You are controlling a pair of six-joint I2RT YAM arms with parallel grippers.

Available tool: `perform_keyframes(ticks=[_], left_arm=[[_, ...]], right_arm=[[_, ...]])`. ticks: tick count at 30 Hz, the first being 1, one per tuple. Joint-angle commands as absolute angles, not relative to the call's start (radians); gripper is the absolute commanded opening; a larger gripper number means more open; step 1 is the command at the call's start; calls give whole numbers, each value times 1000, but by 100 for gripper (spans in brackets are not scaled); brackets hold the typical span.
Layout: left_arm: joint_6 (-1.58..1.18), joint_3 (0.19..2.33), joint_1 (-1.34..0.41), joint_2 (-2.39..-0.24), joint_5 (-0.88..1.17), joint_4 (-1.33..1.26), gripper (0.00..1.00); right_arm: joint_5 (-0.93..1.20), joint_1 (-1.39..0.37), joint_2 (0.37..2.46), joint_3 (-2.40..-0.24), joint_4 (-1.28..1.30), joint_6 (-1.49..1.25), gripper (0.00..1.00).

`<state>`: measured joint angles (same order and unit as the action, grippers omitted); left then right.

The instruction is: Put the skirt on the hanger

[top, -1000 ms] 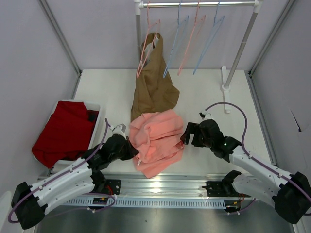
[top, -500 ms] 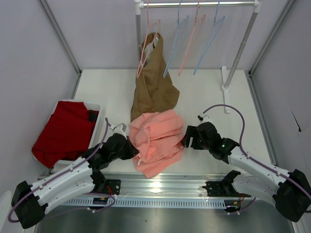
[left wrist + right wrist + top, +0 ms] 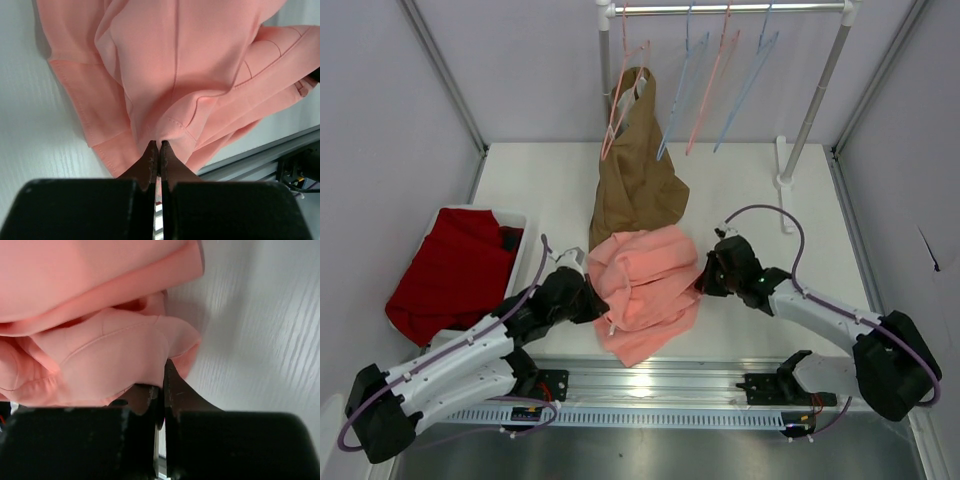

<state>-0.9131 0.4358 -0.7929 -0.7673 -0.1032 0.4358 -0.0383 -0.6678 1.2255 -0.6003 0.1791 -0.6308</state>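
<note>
The salmon-pink skirt (image 3: 642,285) lies crumpled on the white table near the front edge. My left gripper (image 3: 596,300) is shut on a fold at the skirt's left hem; in the left wrist view the closed gripper (image 3: 159,145) pinches the skirt (image 3: 190,65). My right gripper (image 3: 706,277) is at the skirt's right edge; in the right wrist view this gripper (image 3: 162,377) is shut on a lobe of the skirt (image 3: 100,315). Two pale-blue hangers (image 3: 683,95) (image 3: 748,92) hang empty on the rail at the back; which is the task's hanger I cannot tell.
A brown garment (image 3: 635,180) hangs from a pink hanger (image 3: 617,105) down onto the table, touching the skirt's far side. Another pink hanger (image 3: 710,85) hangs between the blue ones. A white bin (image 3: 516,222) with a dark red cloth (image 3: 450,270) sits left. The rail's post (image 3: 815,100) stands back right.
My right gripper moved left to the skirt's right edge and shut on it. The left arm shifted slightly forward and right, still gripping, and the skirt bunched a little.
</note>
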Motion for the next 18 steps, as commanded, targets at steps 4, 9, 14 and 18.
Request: perform_keyframes(ticks=[4, 9, 14, 18], left_arm=[[-859, 730, -798, -822, -140, 489, 0], [-844, 915, -798, -883, -124, 531, 0], [-853, 982, -798, -922, -130, 540, 0], [-883, 893, -792, -968, -66, 479, 0]], right_arm=[[78, -416, 1028, -945, 364, -500, 0], [192, -273, 1029, -1274, 526, -410, 0], [274, -268, 1026, -1344, 574, -416, 0], [316, -267, 947, -1177, 537, -462, 0]])
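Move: Both hands already hold a waistband corner of the pink skirt, just above the table. From the left hand its heap is centred about 6 cm ahead, 9 cm to the right and 3 cm below; from the right hand, about level, 12 cm left and 2 cm below. The brown skirt's middle is some 26 cm ahead, 8 cm right and 12 cm above the left hand. The nearer blue hanger is roughly 30 cm ahead, 8 cm left and 30 cm above the right hand. Keeping their pinches on the skirt's two waistband corners, both hands sweep it steeply up from the table, the right about 30 cm and the left some 17 cm, each drifting about 5 cm forward and slightly more to the right. The right draws back a little after first reaching farther out. Its fingers tip up about 30 degrees, the left's half that; both lifts top out and sag slightly at the end. ##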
